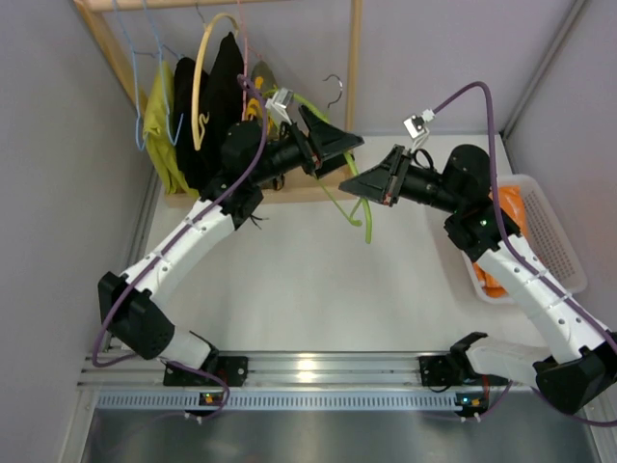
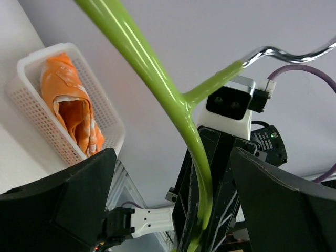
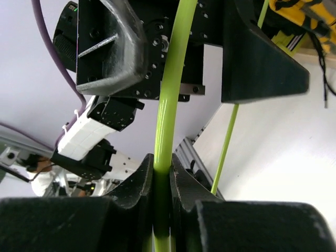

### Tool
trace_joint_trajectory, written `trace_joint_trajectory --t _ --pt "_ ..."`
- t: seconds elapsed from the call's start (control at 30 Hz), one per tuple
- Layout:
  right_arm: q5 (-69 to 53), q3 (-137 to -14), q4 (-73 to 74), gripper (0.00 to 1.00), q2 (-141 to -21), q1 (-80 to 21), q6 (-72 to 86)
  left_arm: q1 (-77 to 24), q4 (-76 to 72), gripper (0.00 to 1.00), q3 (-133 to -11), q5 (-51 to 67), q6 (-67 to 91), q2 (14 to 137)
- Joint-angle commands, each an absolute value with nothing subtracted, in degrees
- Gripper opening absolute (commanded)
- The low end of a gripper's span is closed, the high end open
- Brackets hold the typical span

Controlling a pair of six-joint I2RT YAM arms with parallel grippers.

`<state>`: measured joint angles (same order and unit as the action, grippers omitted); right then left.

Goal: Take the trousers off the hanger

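The lime-green hanger [image 1: 367,220] hangs bare in mid-air over the table, its metal hook [image 1: 335,91] pointing toward the back. My right gripper [image 1: 371,185] is shut on one arm of it, the jaws pinching the green bar [image 3: 161,157]. My left gripper [image 1: 328,147] is open; its fingers [image 2: 68,199] stand wide apart on either side of the hanger [image 2: 157,73] without touching it. The orange trousers [image 2: 73,113] lie bunched in the white basket [image 2: 31,97] at the right, half hidden behind the right arm in the top view [image 1: 508,204].
A wooden clothes rack [image 1: 355,58] stands at the back left with a yellow-green garment [image 1: 159,125], black garments [image 1: 217,96], a pale wooden hanger [image 1: 200,92] and wire hangers. The white basket [image 1: 557,231] sits against the right wall.
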<state>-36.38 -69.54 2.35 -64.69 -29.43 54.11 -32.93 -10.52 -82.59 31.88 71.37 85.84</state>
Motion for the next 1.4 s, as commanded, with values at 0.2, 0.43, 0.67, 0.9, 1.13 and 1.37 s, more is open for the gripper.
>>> trace_joint_trajectory --t 0.2,0.43,0.67,0.9,1.13,1.37 --pt "-32.36 -73.21 -2.57 0.00 -63.90 -26.11 51.95 -28.39 -6.86 0.99 -77.17 30.86 57.14 72.96" --pt "-32.52 -72.42 -0.97 0.00 -61.53 -21.89 51.24 -22.95 -3.69 0.99 -72.51 30.76 55.37 65.31" --pt "-34.28 -71.10 -1.23 0.00 -57.31 -20.22 52.30 -21.01 -3.25 0.99 -72.07 30.94 55.99 64.33" --pt "-27.96 -72.59 2.72 0.00 -55.81 -18.46 44.66 -20.92 -4.39 0.99 -73.83 33.66 58.18 66.00" --pt "-26.01 -73.21 6.33 0.00 -57.13 -20.21 40.25 -23.72 -5.01 0.98 -79.09 33.31 53.47 70.13" --pt "-26.72 -74.53 6.42 0.00 -59.23 -21.45 40.52 -30.85 -7.97 0.97 -84.20 46.91 39.47 74.88"
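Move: The green hanger's middle, at the neck, is about 2 cm ahead of the open left hand, 4 cm to its left and 4 cm above. From the right hand, which already pinches one shoulder of the hanger, that middle is roughly 9 cm ahead, 7 cm left and 6 cm up. The camouflage trousers hang some 16 cm ahead of the left hand, 16 cm to its left and 15 cm below. The basket stands about 40 cm to the right hand's right, 10 cm farther out and 38 cm below. The green hanger stays pinched by one shoulder as the right hand, after a short pause, draws it about 6 cm right, slightly up and forward, turning clockwise. The wide-open left hand backs off leftward some 10 cm, rising a little, then comes 5 or 6 cm back right and slightly towards the base, rolling its front side up about 25 degrees without closing. ##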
